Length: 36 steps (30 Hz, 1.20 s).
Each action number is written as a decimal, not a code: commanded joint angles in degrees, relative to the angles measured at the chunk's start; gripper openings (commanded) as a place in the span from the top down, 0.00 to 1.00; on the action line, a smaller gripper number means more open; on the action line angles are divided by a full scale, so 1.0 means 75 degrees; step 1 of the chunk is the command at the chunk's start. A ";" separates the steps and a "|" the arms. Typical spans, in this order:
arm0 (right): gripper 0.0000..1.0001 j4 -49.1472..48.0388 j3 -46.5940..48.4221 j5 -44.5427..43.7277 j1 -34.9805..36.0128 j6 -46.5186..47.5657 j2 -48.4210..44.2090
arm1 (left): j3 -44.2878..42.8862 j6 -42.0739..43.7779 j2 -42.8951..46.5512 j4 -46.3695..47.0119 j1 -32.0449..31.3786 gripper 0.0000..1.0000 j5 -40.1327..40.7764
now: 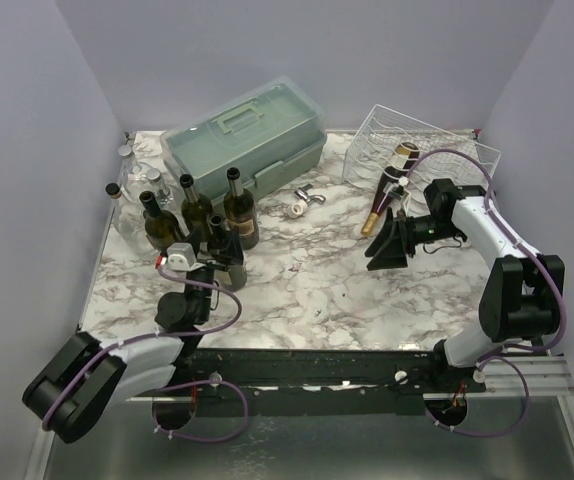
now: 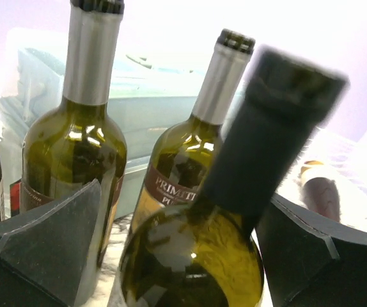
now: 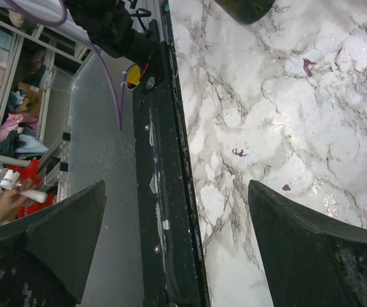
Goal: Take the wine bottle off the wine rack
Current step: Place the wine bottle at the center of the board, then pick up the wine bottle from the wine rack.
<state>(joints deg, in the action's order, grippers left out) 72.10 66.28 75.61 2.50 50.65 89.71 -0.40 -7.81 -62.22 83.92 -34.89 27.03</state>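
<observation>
The white wire wine rack (image 1: pixel 437 140) stands at the back right. A wine bottle (image 1: pixel 391 185) lies tilted with its base on the rack and its gold-capped neck reaching down to the marble table. My right gripper (image 1: pixel 385 248) hovers just near of that neck, open and empty; in the right wrist view the gripper (image 3: pixel 176 192) looks down at the table's front rail. At the left, my left gripper (image 1: pixel 222 265) stands open around a green bottle with a black cap (image 2: pixel 196 256); table shows between the left finger (image 2: pixel 49 243) and the glass. That bottle stands upright and its neck is blurred.
A pale green toolbox (image 1: pixel 247 140) sits at the back centre. Three dark bottles (image 1: pixel 195 205) (image 1: pixel 239 208) (image 1: pixel 157 225) stand close behind my left gripper, with clear glass bottles (image 1: pixel 137 185) further left. A small white and metal item (image 1: pixel 307 200) lies mid-table. Walls enclose three sides.
</observation>
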 commanded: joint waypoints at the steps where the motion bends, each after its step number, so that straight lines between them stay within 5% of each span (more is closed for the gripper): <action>1: 0.04 0.0164 0.0174 0.0176 -0.0041 0.0236 0.0085 | 0.0851 -0.0753 0.1284 -0.1198 0.0012 0.01 -0.0356; 18: 0.04 0.0161 0.0163 0.0113 -0.0041 0.0260 -0.0014 | -0.0653 -0.2176 0.6857 -0.9079 0.0007 0.01 -0.1450; 36: 0.04 -0.0561 -0.0013 -0.0247 -0.0041 -0.0354 -0.0463 | -0.4383 -0.3464 0.6901 -1.5187 0.0012 0.01 -0.2930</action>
<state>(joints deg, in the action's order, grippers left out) 69.95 66.28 74.76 2.50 48.93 87.55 -27.51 -32.01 -9.96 -16.86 -34.89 9.93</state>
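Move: The wine bottle just set down stands upright between the left gripper's already open fingers, about 1 cm ahead, its middle some 7 cm below. The Primitivo bottle is about 13 cm ahead and 4 cm right; a middle dark bottle is roughly 12 cm ahead and 7 cm left; an outer dark bottle is some 9 cm ahead and 13 cm left. From the right hand, the set-down bottle lies about 40 cm left, level fore and aft and some 5 cm below. Draw the left gripper back from around the neck of the set-down bottle, about 10 cm towards the base, fingers kept wide open. Let it rise about 3 cm first, dip a little midway, then climb to about 5 cm above its start, while the wrist turns some 20 degrees clockwise and tips the fingers down from their upward slant by about as much. ##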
